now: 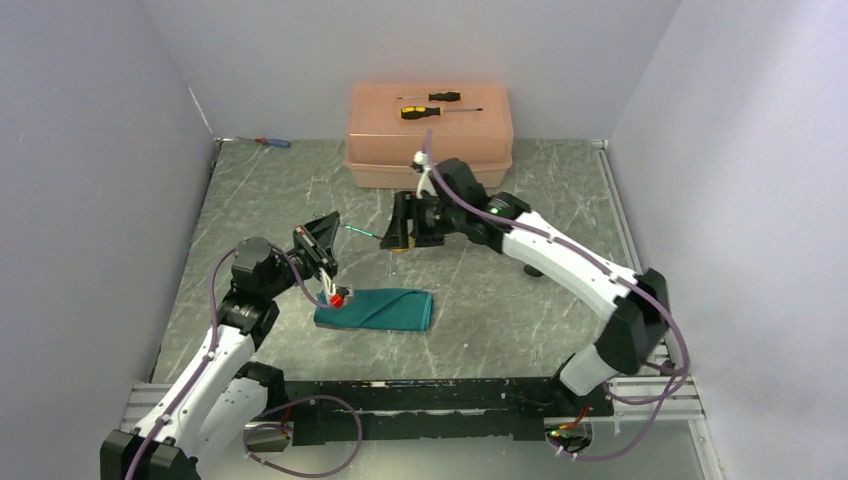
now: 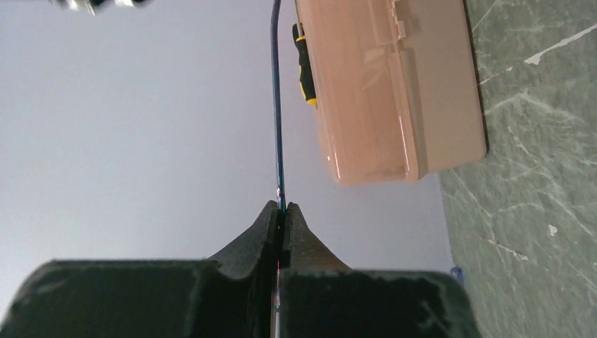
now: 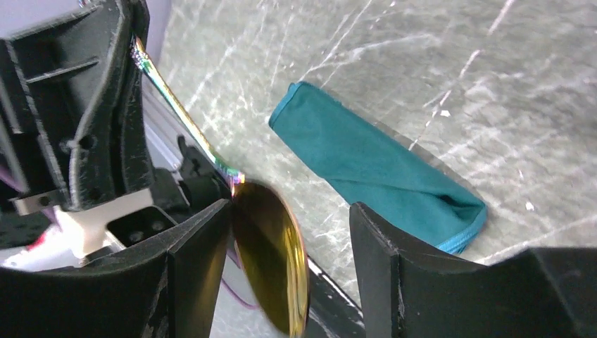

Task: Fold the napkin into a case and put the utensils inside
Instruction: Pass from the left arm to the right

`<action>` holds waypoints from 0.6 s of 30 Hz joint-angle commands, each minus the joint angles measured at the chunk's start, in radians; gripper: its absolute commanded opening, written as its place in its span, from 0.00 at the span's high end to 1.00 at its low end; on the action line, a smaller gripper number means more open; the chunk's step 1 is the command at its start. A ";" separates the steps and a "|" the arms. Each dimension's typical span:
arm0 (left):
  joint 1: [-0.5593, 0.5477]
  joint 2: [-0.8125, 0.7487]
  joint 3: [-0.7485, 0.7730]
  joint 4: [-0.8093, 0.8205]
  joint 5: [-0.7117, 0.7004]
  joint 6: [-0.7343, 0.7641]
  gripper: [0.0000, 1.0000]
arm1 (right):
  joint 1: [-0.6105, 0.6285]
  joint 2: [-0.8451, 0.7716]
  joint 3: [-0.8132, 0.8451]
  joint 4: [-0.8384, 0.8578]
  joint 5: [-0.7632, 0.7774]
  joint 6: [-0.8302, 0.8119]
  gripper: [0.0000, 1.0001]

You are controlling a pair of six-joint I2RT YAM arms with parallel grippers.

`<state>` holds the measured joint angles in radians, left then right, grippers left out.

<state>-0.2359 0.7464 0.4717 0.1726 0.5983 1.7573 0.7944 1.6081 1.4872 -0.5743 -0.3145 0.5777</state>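
The teal napkin lies folded into a long flat case on the table, in front of the left arm. One of the utensils, a slim spoon, hangs in the air between the two grippers. My left gripper is shut on its thin handle, the fingertips pinched tight. My right gripper is open around the round, gold-tinted bowl. The bowl sits close against one finger, with a clear gap to the other finger.
A peach plastic box stands at the back, with two yellow-and-black screwdrivers on its lid. A small red-and-blue screwdriver lies at the back left corner. Grey walls close in the marbled table on three sides.
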 commanded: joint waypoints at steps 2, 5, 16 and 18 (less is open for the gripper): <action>-0.036 0.023 -0.009 0.163 -0.158 0.001 0.97 | -0.056 -0.188 -0.181 0.247 0.073 0.244 0.37; -0.059 0.033 0.004 0.158 -0.204 -0.010 0.97 | -0.062 -0.200 -0.221 0.290 0.063 0.281 0.41; -0.117 0.033 0.004 0.160 -0.307 -0.008 0.97 | -0.076 -0.167 -0.263 0.410 0.058 0.367 0.55; -0.123 0.025 -0.001 0.154 -0.311 -0.013 0.97 | -0.077 -0.163 -0.279 0.454 0.077 0.388 0.62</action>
<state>-0.3454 0.7792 0.4599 0.2687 0.3344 1.7596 0.7219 1.4399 1.2301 -0.2478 -0.2661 0.9043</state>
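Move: The spoon's bowl, the part the right fingers go for, sits about 3 cm to the right of the right hand, 1 cm back and 2 cm above. The folded napkin lies on the table some 22 cm below that hand, 9 cm back and 2 cm left; the pink toolbox is roughly 25 cm ahead and 8 cm right. From the left hand, gripping the handle, the bowl is about 12 cm right and 5 cm back. The left hand keeps its pinch on the spoon's handle, easing about 1.5 cm forward and turning some 10 degrees counter-clockwise. The open right hand first draws about 3 cm right and up, then comes a little back left while creeping forward, swinging clockwise some 15 degrees with its fingertips lifting, and its fingers partly close around the bowl; contact there can't be made out. ##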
